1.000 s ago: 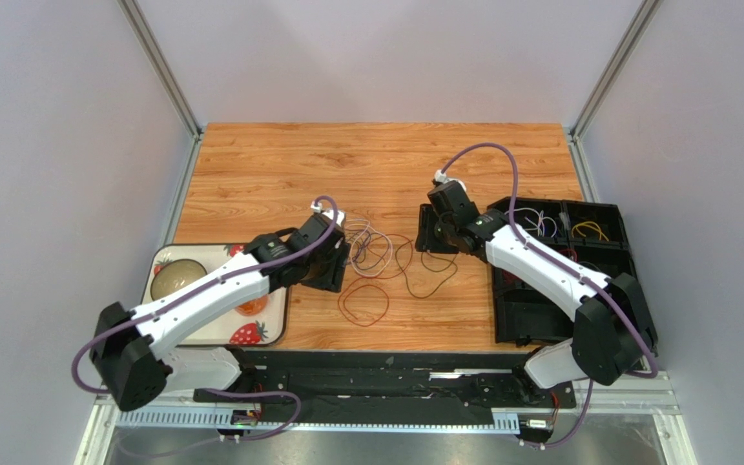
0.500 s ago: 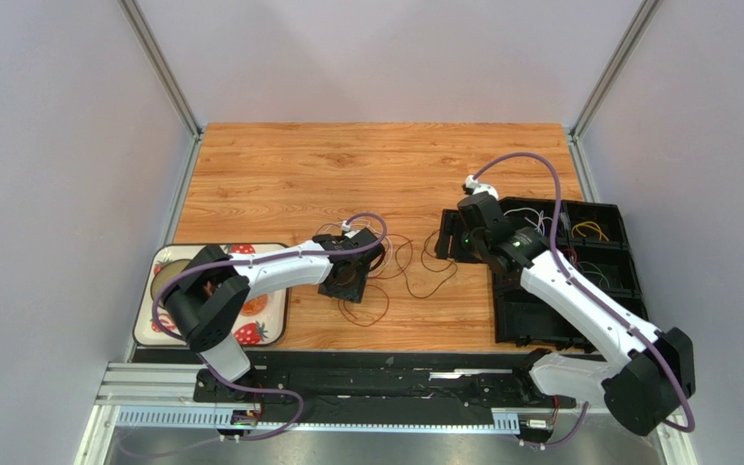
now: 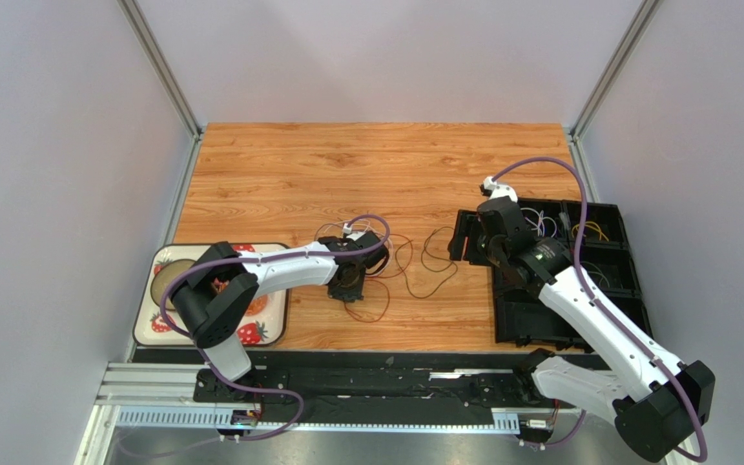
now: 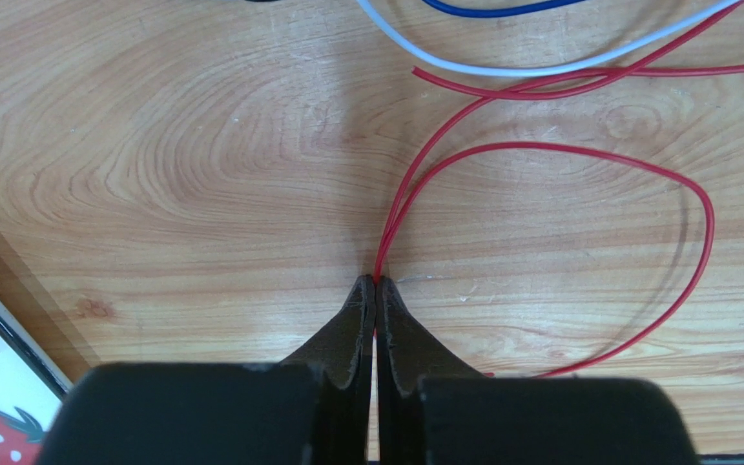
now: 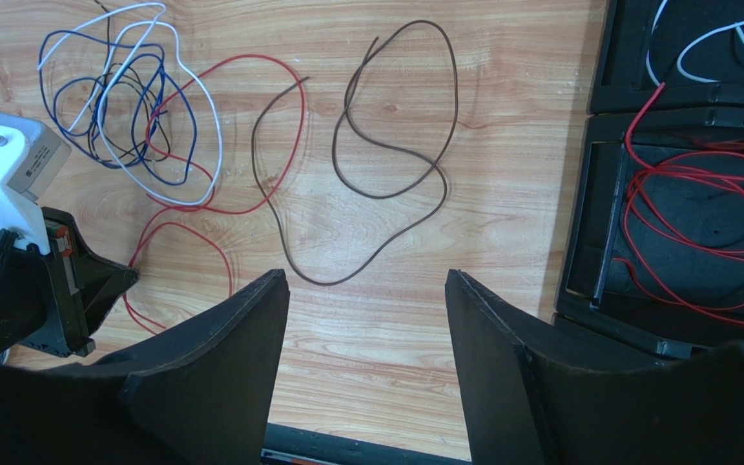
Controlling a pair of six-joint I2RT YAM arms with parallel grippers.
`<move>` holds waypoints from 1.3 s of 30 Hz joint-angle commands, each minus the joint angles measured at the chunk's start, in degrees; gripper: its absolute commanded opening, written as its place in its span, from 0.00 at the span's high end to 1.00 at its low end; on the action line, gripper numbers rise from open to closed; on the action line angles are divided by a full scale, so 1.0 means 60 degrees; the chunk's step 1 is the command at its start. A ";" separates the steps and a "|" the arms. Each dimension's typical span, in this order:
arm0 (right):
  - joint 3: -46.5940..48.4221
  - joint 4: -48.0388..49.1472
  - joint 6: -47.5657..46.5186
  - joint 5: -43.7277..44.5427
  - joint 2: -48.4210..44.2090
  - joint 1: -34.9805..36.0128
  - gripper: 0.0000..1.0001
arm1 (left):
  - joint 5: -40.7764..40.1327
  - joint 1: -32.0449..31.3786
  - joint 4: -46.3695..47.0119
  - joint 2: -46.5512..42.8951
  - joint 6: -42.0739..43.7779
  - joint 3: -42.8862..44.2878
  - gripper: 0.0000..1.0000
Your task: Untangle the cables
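The cables lie mid-table: a tangle of blue, white and dark wires [image 5: 143, 107], a red cable [image 4: 638, 174] looping out of it, and a separate brown cable [image 5: 454, 77] to its right. My left gripper [image 4: 376, 281] is low over the wood, shut on the red cable where two of its strands meet. It sits at the tangle's near edge [image 3: 347, 286]. My right gripper [image 5: 366, 276] is open and empty. It hangs above the wood near the brown cable, beside the black bin [image 3: 468, 242].
A black compartment bin [image 3: 628, 291] at the right holds sorted red cables [image 5: 696, 203], white ones and yellow ones. A strawberry-print tray [image 3: 269, 334] with a bowl [image 3: 174, 276] sits at the left, close to my left arm.
My left gripper dropped onto the red cable and shut on it. My right arm drew back to the right toward the bin, its jaws spreading wider.
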 commanded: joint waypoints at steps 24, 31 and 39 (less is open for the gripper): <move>0.0777 0.1548 -0.0108 -0.3234 -0.1085 -0.0033 0.34 | -0.0263 -0.0831 -0.3211 -0.5701 0.4341 0.5186 1.00; 0.1919 0.1650 -0.0328 -0.3701 -0.0983 -0.0018 0.34 | 0.0321 -0.0875 -0.2552 -0.6068 0.5383 0.6215 1.00; 0.2433 0.2162 -0.0271 -0.4854 -0.1056 -0.0150 0.30 | 0.1392 -0.0963 -0.1338 -0.6624 0.6291 0.6541 1.00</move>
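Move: The red cable is already pinched between my left fingers at table level. The blue-and-white tangle it runs into lies about 11 cm ahead and 2 cm right of them, the brown cable 7 cm ahead and 16 cm right, and the orange mug some 18 cm left, 1 cm ahead. From my open right hand, the pinched red cable is about 22 cm left, 4 cm back and 16 cm down; the brown cable is 6 cm left and 3 cm ahead. Keeping my pinch on the red cable, I haul my left hand almost straight up some 42 cm, drawing the cable up and away from the tangle while the fingers swing from pointing down towards forward and right. My right hand, still open, shifts about 7 cm left, then rises about 15 cm towards my left hand and the red cable, rolling and turning its fingers left and upward. ##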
